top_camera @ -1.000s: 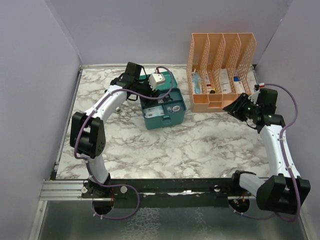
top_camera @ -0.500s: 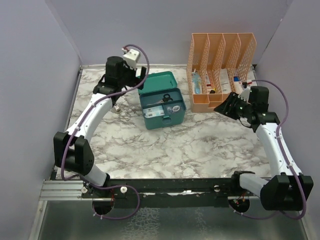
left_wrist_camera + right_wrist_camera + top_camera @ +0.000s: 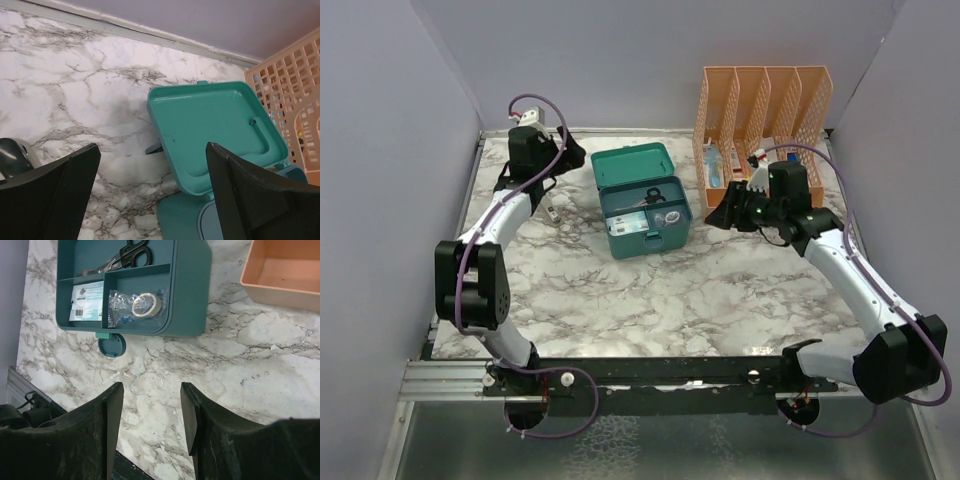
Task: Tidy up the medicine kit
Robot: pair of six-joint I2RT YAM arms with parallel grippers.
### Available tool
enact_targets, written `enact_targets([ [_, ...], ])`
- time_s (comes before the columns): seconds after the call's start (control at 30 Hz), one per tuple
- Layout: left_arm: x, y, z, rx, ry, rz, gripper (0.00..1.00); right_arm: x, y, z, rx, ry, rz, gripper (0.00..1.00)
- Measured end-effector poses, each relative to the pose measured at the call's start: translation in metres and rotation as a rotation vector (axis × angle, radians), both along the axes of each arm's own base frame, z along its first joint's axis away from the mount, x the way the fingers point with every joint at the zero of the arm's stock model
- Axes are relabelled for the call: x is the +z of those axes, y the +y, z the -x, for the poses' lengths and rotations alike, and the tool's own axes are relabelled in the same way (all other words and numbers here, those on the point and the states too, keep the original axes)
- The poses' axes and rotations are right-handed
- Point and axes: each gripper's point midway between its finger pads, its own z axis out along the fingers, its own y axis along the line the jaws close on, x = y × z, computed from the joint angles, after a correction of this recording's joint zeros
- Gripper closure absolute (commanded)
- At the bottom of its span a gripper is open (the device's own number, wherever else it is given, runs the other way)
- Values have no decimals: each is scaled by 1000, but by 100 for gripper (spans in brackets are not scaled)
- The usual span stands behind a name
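The teal medicine kit (image 3: pixel 672 236) stands open in the middle of the table, its lid (image 3: pixel 633 164) tipped back. Its tray holds scissors (image 3: pixel 132 252), a tape roll in a clear bag (image 3: pixel 142 303) and a white packet (image 3: pixel 87 300). My left gripper (image 3: pixel 565 156) is open and empty, to the left of the lid and apart from it. The left wrist view shows the lid's inside (image 3: pixel 215 127) between my fingers (image 3: pixel 60 195). My right gripper (image 3: pixel 724 216) is open and empty, just right of the kit, above bare marble (image 3: pixel 150 385).
The tall orange mesh organizer (image 3: pixel 765 110) stands at the back right with several boxes in its base. Its edge shows in the right wrist view (image 3: pixel 285 275). A small pale item (image 3: pixel 552 213) lies on the marble left of the kit. Grey walls close in the table.
My left gripper has swung left and back, away from the kit, leaving the lid open. My right gripper has moved left from the organizer to beside the kit.
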Motion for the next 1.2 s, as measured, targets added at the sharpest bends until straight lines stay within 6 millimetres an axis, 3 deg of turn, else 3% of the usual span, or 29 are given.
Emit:
enact_targets([
  [0.2, -43, 1, -31, 43, 89, 264, 21, 1, 11, -5, 0, -11, 19, 50],
  [0.4, -80, -19, -54, 27, 197, 456, 21, 3, 12, -8, -16, -22, 30, 50],
  [0.7, -74, -36, -79, 33, 225, 686, 23, 3, 14, -7, -19, -21, 32, 50],
  [0.9, -90, -39, -82, 75, 285, 770, 24, 4, 12, -9, -40, -27, 37, 50],
  [1.1, -105, -46, -81, 72, 329, 799, 30, 6, 11, -9, -42, -31, 37, 50],
  [1.2, -109, -54, -81, 45, 345, 811, 39, 6, 11, -9, -44, -29, 35, 50],
])
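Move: To the left hand's right lies the medicine kit's open lid, its middle some 5 cm farther out, 12 cm right and 11 cm down. The kit's tray is about 7 cm back, 14 cm right and 15 cm below this hand; the scissors in it are 2 cm back, 15 cm right, the tape roll 8 cm back, 18 cm right, both about 13 cm down. For the right hand the lid is roughly 21 cm ahead, 15 cm left and 9 cm lower. Sinking about 11 cm and reaching some 8 cm forward, then easing about 5 cm right, the left hand comes down to the lid's left edge. The wrist rolls some 45 degrees, left side dipping, and tips down, so that the wide-open fingers straddle the edge, one finger on either side; they close partway. A firm pinch can't be seen. ##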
